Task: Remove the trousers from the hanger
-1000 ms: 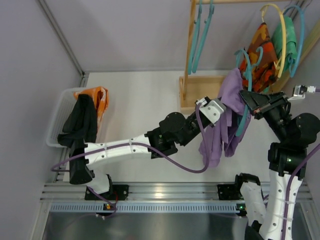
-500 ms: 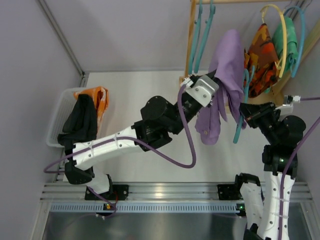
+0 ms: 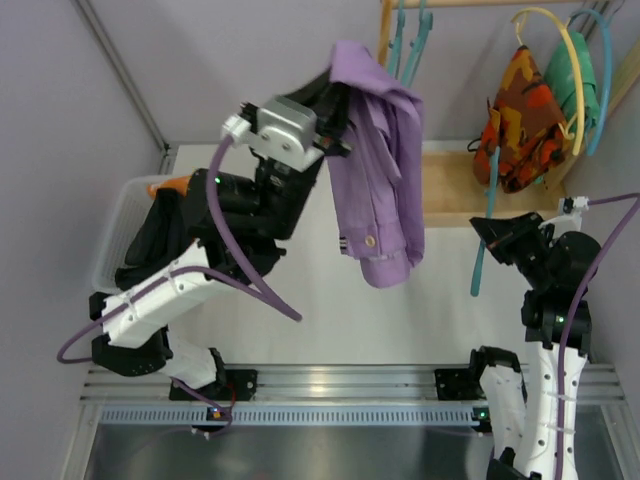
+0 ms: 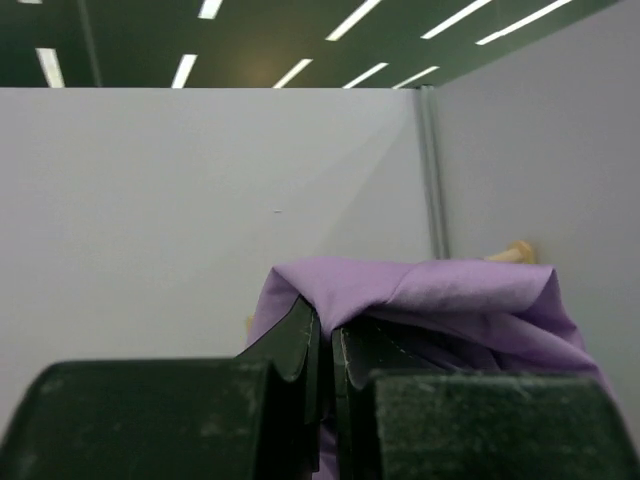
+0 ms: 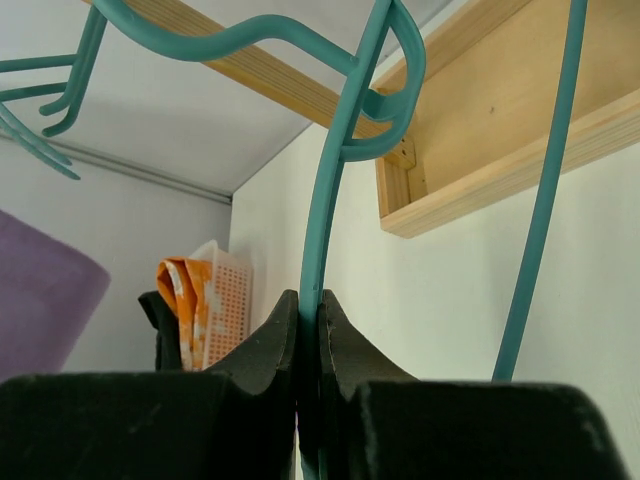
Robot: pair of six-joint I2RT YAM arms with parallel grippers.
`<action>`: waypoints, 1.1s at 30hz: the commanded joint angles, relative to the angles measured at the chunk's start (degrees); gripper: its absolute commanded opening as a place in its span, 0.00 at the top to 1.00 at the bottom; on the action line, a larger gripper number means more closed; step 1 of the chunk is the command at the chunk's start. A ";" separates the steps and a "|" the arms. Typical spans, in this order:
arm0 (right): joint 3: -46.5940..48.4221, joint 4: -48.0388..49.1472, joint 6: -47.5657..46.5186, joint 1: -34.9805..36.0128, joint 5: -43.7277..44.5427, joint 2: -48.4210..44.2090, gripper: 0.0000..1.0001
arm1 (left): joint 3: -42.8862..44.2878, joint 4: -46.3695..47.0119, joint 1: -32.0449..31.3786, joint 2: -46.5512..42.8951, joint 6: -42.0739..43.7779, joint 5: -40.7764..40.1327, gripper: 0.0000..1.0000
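My left gripper (image 3: 335, 95) is shut on the plain purple trousers (image 3: 378, 170) and holds them high, clear of any hanger; they hang down in front of the wooden rack. The pinched fold shows in the left wrist view (image 4: 400, 290). My right gripper (image 3: 484, 232) is shut on the bare teal hanger (image 3: 481, 245), also in the right wrist view (image 5: 330, 220). The orange-red-brown patterned trousers (image 3: 522, 120) and the green trousers (image 3: 568, 85) hang on hangers at the back right.
A white basket (image 3: 118, 232) at the left holds black and orange cloth. The wooden rack (image 3: 445, 180) stands at the back with two bare teal hangers (image 3: 405, 45). Grey walls close in behind and on the left.
My left gripper has lifted the purple trousers up and to the left, off the teal hanger. My right gripper keeps the now bare hanger and has moved down.
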 commanded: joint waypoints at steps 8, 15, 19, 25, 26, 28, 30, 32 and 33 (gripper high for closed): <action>4.86 1.61 -6.67 -0.70 0.66 0.00 1.00 | -0.84 5.69 27.77 -14.62 -6.76 -3.32 1.00; 4.24 4.24 -5.18 -0.70 -1.19 4.04 1.00 | -8.91 10.60 46.83 -23.24 -1.15 -6.92 1.00; 4.94 5.65 -4.56 -0.70 -1.80 5.71 1.00 | -19.95 10.61 55.02 -32.53 1.14 -7.81 1.00; 6.00 6.09 -4.91 -0.70 -3.74 6.16 1.00 | -36.93 12.01 69.87 -46.86 3.69 -9.47 1.00; 6.09 6.00 -5.00 -0.70 -4.26 6.25 1.00 | -38.27 11.49 72.59 -48.29 3.61 -10.09 1.00; 6.35 5.48 -5.44 -0.70 -4.53 6.42 1.00 | -42.22 9.29 75.86 -52.67 3.43 -11.23 1.00; 6.52 5.30 -5.70 -0.70 -4.79 6.60 1.00 | -46.08 6.76 78.94 -55.58 2.64 -11.59 1.00; 6.96 5.21 -5.97 -0.70 -4.88 6.69 1.00 | -48.64 5.08 81.22 -59.80 2.29 -12.20 1.00; 7.05 5.04 -6.32 -0.70 -4.88 6.77 1.00 | -50.31 3.68 81.75 -60.94 1.68 -12.64 1.00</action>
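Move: The purple trousers already hang from the raised left hand; the basket they go towards is about 45 cm to its left, 10 ahead and some 63 below. In it, the black cloth lies roughly 42 cm left and 9 ahead of the hand, the orange cloth 39 left and 17 ahead. The rack's wooden base stands about 24 cm right and 20 ahead. From the right hand the basket is around 68 cm left, 6 ahead, 26 below. The trousers, still pinched in the shut fingers, are swung high across to the left by about 45 cm: the left hand first also reaches a little forward, then draws back some 22 cm and sinks late, nearing the basket while turning roughly 90 degrees counter-clockwise. The right hand keeps its grip on the empty hanger, shifting only a couple of centimetres. ##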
